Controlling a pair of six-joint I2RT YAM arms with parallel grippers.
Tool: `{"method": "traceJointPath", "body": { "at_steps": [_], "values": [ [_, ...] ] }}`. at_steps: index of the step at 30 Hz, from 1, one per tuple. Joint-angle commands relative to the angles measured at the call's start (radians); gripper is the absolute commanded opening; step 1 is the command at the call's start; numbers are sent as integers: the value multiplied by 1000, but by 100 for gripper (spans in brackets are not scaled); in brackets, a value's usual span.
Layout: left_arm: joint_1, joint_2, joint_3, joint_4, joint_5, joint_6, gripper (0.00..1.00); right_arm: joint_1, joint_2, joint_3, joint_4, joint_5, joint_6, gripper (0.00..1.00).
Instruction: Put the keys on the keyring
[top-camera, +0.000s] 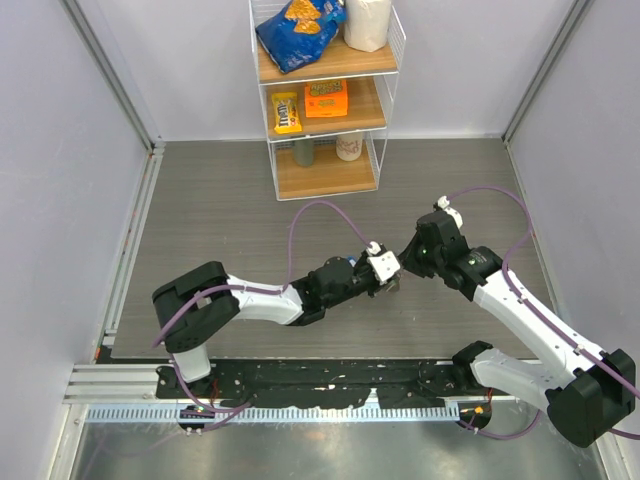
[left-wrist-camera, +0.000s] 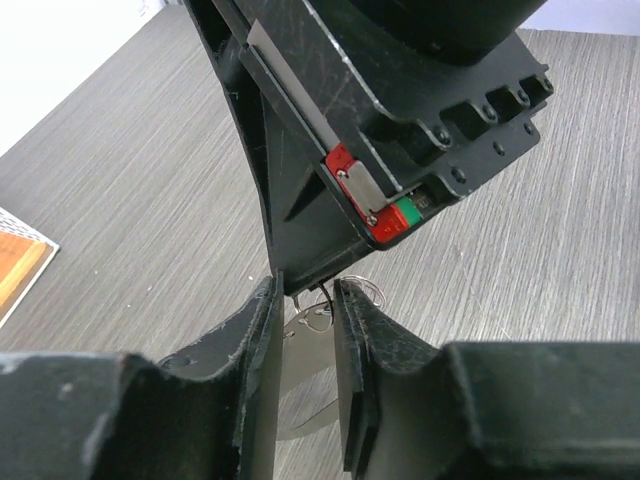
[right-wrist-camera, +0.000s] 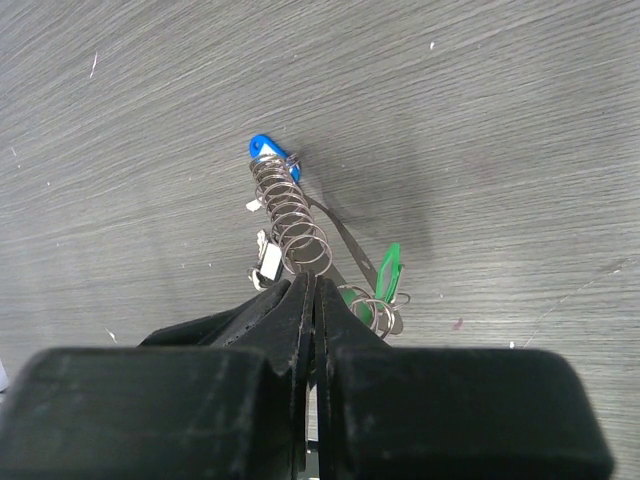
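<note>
In the right wrist view my right gripper (right-wrist-camera: 312, 282) is shut on the near end of the keyring (right-wrist-camera: 290, 215), a silvery coiled wire held well above the grey table. A blue-headed key (right-wrist-camera: 268, 150) sits at the coil's far end. A whitish tag (right-wrist-camera: 268, 262) lies on its left, and a green-headed key (right-wrist-camera: 388, 272) with small rings is on its right. In the left wrist view my left gripper (left-wrist-camera: 306, 290) has its jaws a narrow gap apart. They flank the right gripper's tip (left-wrist-camera: 310, 262) and thin wire loops (left-wrist-camera: 318, 318). From above, both grippers meet at mid-table (top-camera: 395, 274).
A white wire shelf rack (top-camera: 325, 100) stands at the back centre with snack bags, boxes and cups. Its wooden base edge (left-wrist-camera: 15, 265) shows at the left in the left wrist view. Side walls close in the table on both sides. An aluminium rail (top-camera: 120, 380) runs along the near edge.
</note>
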Motion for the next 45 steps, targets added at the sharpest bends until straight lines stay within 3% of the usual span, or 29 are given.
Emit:
{"method": "traceJointPath", "body": {
  "at_steps": [1, 4, 6, 18, 27, 36, 45],
  "values": [
    [-1, 13, 35, 69, -34, 27, 27, -3, -28, 12, 31, -13, 15, 5],
    [-3, 19, 35, 69, -53, 32, 17, -3, -40, 12, 28, -18, 17, 5],
    [-1, 20, 32, 69, -76, 31, 0, -3, -49, 12, 23, -23, 20, 5],
    [0, 16, 21, 57, -117, 15, 0, -3, -77, 5, 36, -78, 45, 5],
    [3, 0, -7, 56, -102, -6, 0, -3, -155, 23, 5, -84, 52, 39],
    [17, -3, -21, 57, -76, -40, 0, -3, -184, 37, -21, -61, 51, 46],
    [25, -23, -39, 45, -66, -42, 0, -3, -221, 24, -39, -20, 18, 47]
  ]
}}
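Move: At the left hand's fingertips, about 1 cm ahead and 1 cm to the right at the same height, is the wire end of the keyring, its coil hanging below. The right hand's shut fingers already hold that end, practically at its hand point. From the left hand the green key tag hangs some 5 cm lower, 1 cm ahead and 1 cm to the right; the blue key tag is roughly 3 cm ahead, 6 cm to the left and 7 cm lower. Closing on the keyring's wire end, the left fingers pinch it beside the right hand's tips while easing forward. The right hand then opens its fingers to about half, lets go, and draws up and back some 5 cm, tilting slightly. The left keeps its pinch, drifts forward and to its left about 1.5 cm, and after a small rise sinks again. ##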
